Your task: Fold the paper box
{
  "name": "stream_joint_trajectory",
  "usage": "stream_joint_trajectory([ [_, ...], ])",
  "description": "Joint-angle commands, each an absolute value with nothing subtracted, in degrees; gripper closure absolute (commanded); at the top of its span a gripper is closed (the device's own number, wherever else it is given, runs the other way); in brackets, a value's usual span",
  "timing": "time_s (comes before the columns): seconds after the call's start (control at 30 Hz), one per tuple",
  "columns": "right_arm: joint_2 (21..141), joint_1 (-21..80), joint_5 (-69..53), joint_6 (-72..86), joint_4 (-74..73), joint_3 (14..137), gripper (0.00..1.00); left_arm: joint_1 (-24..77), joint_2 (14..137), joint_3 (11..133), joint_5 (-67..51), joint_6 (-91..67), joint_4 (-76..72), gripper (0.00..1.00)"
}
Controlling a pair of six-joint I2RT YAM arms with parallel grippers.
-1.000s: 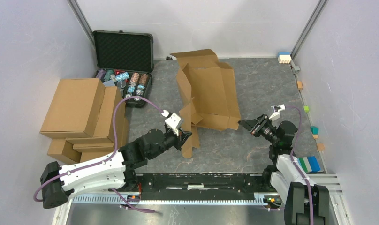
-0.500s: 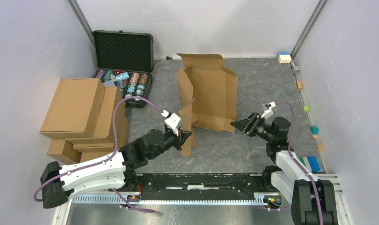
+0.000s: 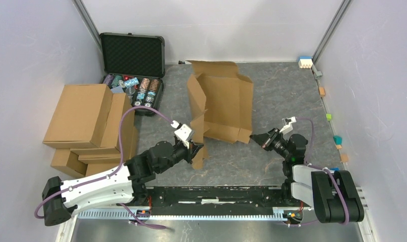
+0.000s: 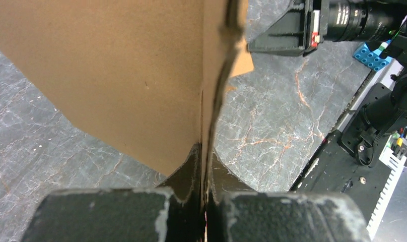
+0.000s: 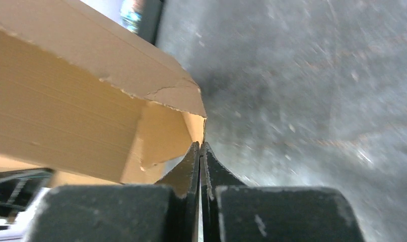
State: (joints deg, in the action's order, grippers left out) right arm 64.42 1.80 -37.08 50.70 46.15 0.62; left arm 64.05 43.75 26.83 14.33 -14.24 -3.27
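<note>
The paper box point(image 3: 224, 103) is a brown cardboard sheet, part folded, with its side walls raised at the middle of the table. My left gripper point(image 3: 197, 150) is shut on the flap at the box's near left corner. In the left wrist view the cardboard point(image 4: 116, 65) runs edge-on between the jaws of that gripper point(image 4: 205, 151). My right gripper point(image 3: 253, 137) is shut, with its tips at the box's near right corner. From the right wrist, the torn cardboard corner point(image 5: 189, 101) ends right at that gripper's point(image 5: 200, 145) tips. No board shows between them.
An open black case point(image 3: 133, 55) with coloured chips stands at the back left. In front of it is a pile of brown cartons point(image 3: 85, 121). Small coloured blocks point(image 3: 306, 62) line the right edge. White walls close in both sides and the back.
My right gripper has moved left to the box's near right corner and has shut. The box's right wall has risen more upright. The left gripper has kept its hold.
</note>
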Motion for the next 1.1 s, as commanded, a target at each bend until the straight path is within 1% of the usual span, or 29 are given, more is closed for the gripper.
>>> stream_joint_trajectory([
  [0.0,66.46,2.33,-40.49,66.07,74.05,-3.52,1.00,64.55,42.41,25.16,13.58,-14.50,1.95,0.98],
  [0.17,68.82,2.42,-43.40,79.30,86.75,-4.86,1.00,64.58,42.51,24.46,14.18,-14.68,1.84,0.98],
  [0.4,65.69,2.64,-46.42,82.77,85.77,-2.72,0.99,64.59,45.09,25.02,12.84,-14.88,0.61,0.98],
  [0.43,65.15,2.68,-46.93,82.56,84.99,-2.18,0.96,64.55,45.38,25.16,12.73,-15.02,0.62,0.98],
  [0.5,63.94,2.64,-48.74,80.05,81.20,-0.55,0.79,64.54,45.40,25.35,13.31,-15.30,0.59,0.98],
  [0.53,63.01,2.66,-49.78,76.96,77.74,0.42,0.68,64.56,45.16,25.40,13.60,-15.61,0.61,0.98],
  [0.57,61.61,2.56,-50.25,73.25,72.98,1.76,0.60,64.60,44.89,25.40,13.73,-15.60,0.60,0.98],
  [0.63,57.47,2.31,-48.85,60.61,54.69,4.49,0.49,64.55,44.47,25.62,13.95,-15.39,0.83,0.98],
  [0.67,55.16,2.34,-46.74,51.96,43.00,6.34,0.44,64.57,44.33,25.66,14.18,-15.23,1.21,0.98],
  [0.73,50.16,2.32,-36.85,36.55,21.92,12.41,0.34,64.57,44.16,25.72,14.56,-14.86,2.05,0.98],
  [0.8,47.85,2.27,-28.28,26.89,10.82,16.10,0.23,64.60,44.10,25.89,14.77,-14.60,2.62,0.98],
  [0.83,47.54,2.17,-23.02,23.66,6.55,18.14,0.19,64.59,44.08,26.00,14.83,-14.43,2.78,0.98],
  [0.87,48.02,2.13,-18.71,21.06,3.86,19.69,0.17,64.59,44.00,26.18,14.88,-14.25,2.73,0.98],
  [0.93,50.24,1.98,-12.63,17.93,0.43,22.31,0.10,64.56,44.15,26.60,14.87,-13.99,2.79,0.98],
  [1.0,53.60,1.96,-8.43,17.51,0.14,23.57,0.04,64.53,44.51,26.94,14.85,-13.79,2.81,0.98],
  [1.07,57.73,1.85,-6.72,17.73,1.37,24.55,0.02,64.60,44.70,26.98,14.86,-13.71,2.81,0.98],
])
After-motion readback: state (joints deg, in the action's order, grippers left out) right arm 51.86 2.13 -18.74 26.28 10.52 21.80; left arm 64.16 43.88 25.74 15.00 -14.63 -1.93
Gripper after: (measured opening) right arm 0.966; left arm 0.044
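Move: The box's small near-right corner flap is right at the shut right fingertips, its middle about 2 cm to their left and level with them. The open box's big panel is centred some 13 cm ahead and 9 cm left of that hand, perhaps 4 cm lower. The left hand already pinches the edge of the box's left panel, right at its pads. From that hand the corner flap lies roughly 19 cm to the right, 6 cm ahead and 11 cm lower. The small corner flap is left behind as the shut right fingertips come off it, rising about 12 cm while the hand rolls left side up and drifts slightly back and left. The hand then spreads its fingers wide, rolls some 50 degrees the other way and sweeps forward, right and down to the box's right side. The left hand keeps its pinch on the left panel, sinking slightly. ##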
